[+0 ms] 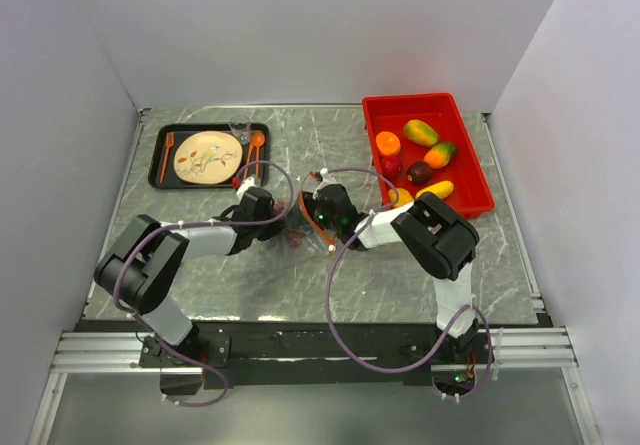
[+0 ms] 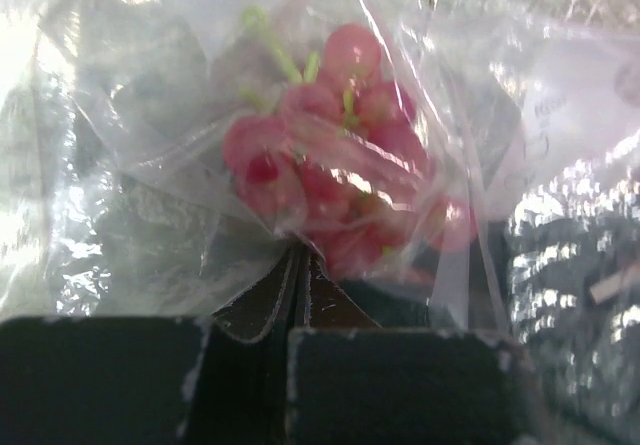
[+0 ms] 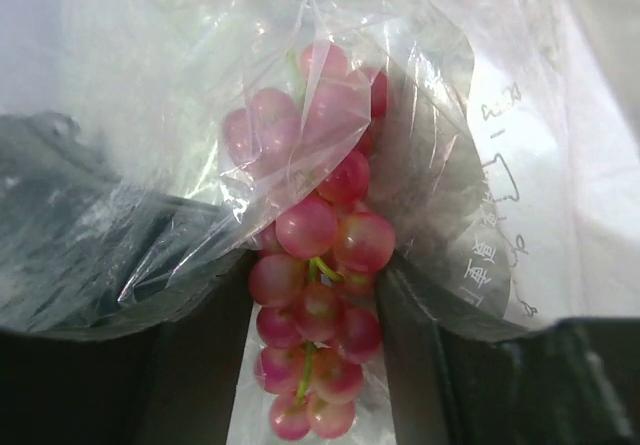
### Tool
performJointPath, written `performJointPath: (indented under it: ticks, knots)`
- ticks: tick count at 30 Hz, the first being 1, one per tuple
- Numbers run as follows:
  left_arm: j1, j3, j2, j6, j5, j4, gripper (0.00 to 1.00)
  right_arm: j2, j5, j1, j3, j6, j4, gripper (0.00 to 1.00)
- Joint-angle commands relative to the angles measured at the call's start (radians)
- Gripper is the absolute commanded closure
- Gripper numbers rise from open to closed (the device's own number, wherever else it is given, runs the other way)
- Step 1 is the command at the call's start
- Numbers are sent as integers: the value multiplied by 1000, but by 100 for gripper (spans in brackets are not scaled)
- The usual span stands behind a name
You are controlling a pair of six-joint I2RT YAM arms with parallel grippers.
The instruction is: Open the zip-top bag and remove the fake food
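The clear zip-top bag (image 1: 303,227) is held up between my two grippers at the table's middle, its orange-red zipper strip (image 1: 312,213) curling over it. My left gripper (image 2: 300,270) is shut on a fold of the bag's plastic just below a bunch of pinkish fake grapes (image 2: 330,180). In the right wrist view the grapes (image 3: 320,295) hang half out of the bag (image 3: 200,115), and my right gripper (image 3: 315,365) has a finger against each side of the bunch. Several other fake fruits (image 1: 420,155) lie in the red bin (image 1: 470,150).
A black tray (image 1: 157,157) at the back left carries a beige plate (image 1: 208,156) and orange cutlery (image 1: 257,145). The red bin stands at the back right, close behind my right arm (image 1: 440,235). White walls enclose the table on three sides.
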Motion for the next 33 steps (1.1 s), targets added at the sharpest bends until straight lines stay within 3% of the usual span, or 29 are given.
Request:
performJointPath:
  ticks: [1, 7, 11, 24, 33]
  knots:
    - [-28, -45, -75, 4, 100, 139, 99, 15, -47, 26, -15, 29, 37, 46]
    - [-26, -13, -91, -16, -10, -9, 99, -62, -59, 9, -72, 54, 67, 61]
    - [-26, 6, -91, -55, -89, -137, 99, -137, -67, -17, -124, 66, 77, 65]
    - [-23, 21, -115, -111, -214, -260, 99, -242, -88, -57, -195, 74, 53, 66]
    - [-14, 79, -49, -136, -287, -367, 99, -288, -78, -65, -187, 59, -44, 66]
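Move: The grape bunch lies inside the bag between your grippers: its middle is about 2 cm to the left of the right hand, 1 cm ahead and 2 cm below, with its near half already between the open fingers. The bag's orange zip strip stands roughly 5 cm to the right of that hand, level with it. The red bin's middle is some 32 cm to its right and 15 cm ahead. From the left hand the grapes lie about 3 cm to the right. Close the right gripper partway until it pinches the grapes inside the bag, drawing back at first, then pull about 4 cm to the right while rising some 3 cm. Bring the shut left gripper back a little, then about 5 cm left, away from the grapes, keeping its pinch on the bag film and turning some 10 degrees counter-clockwise with its left side lifting. ##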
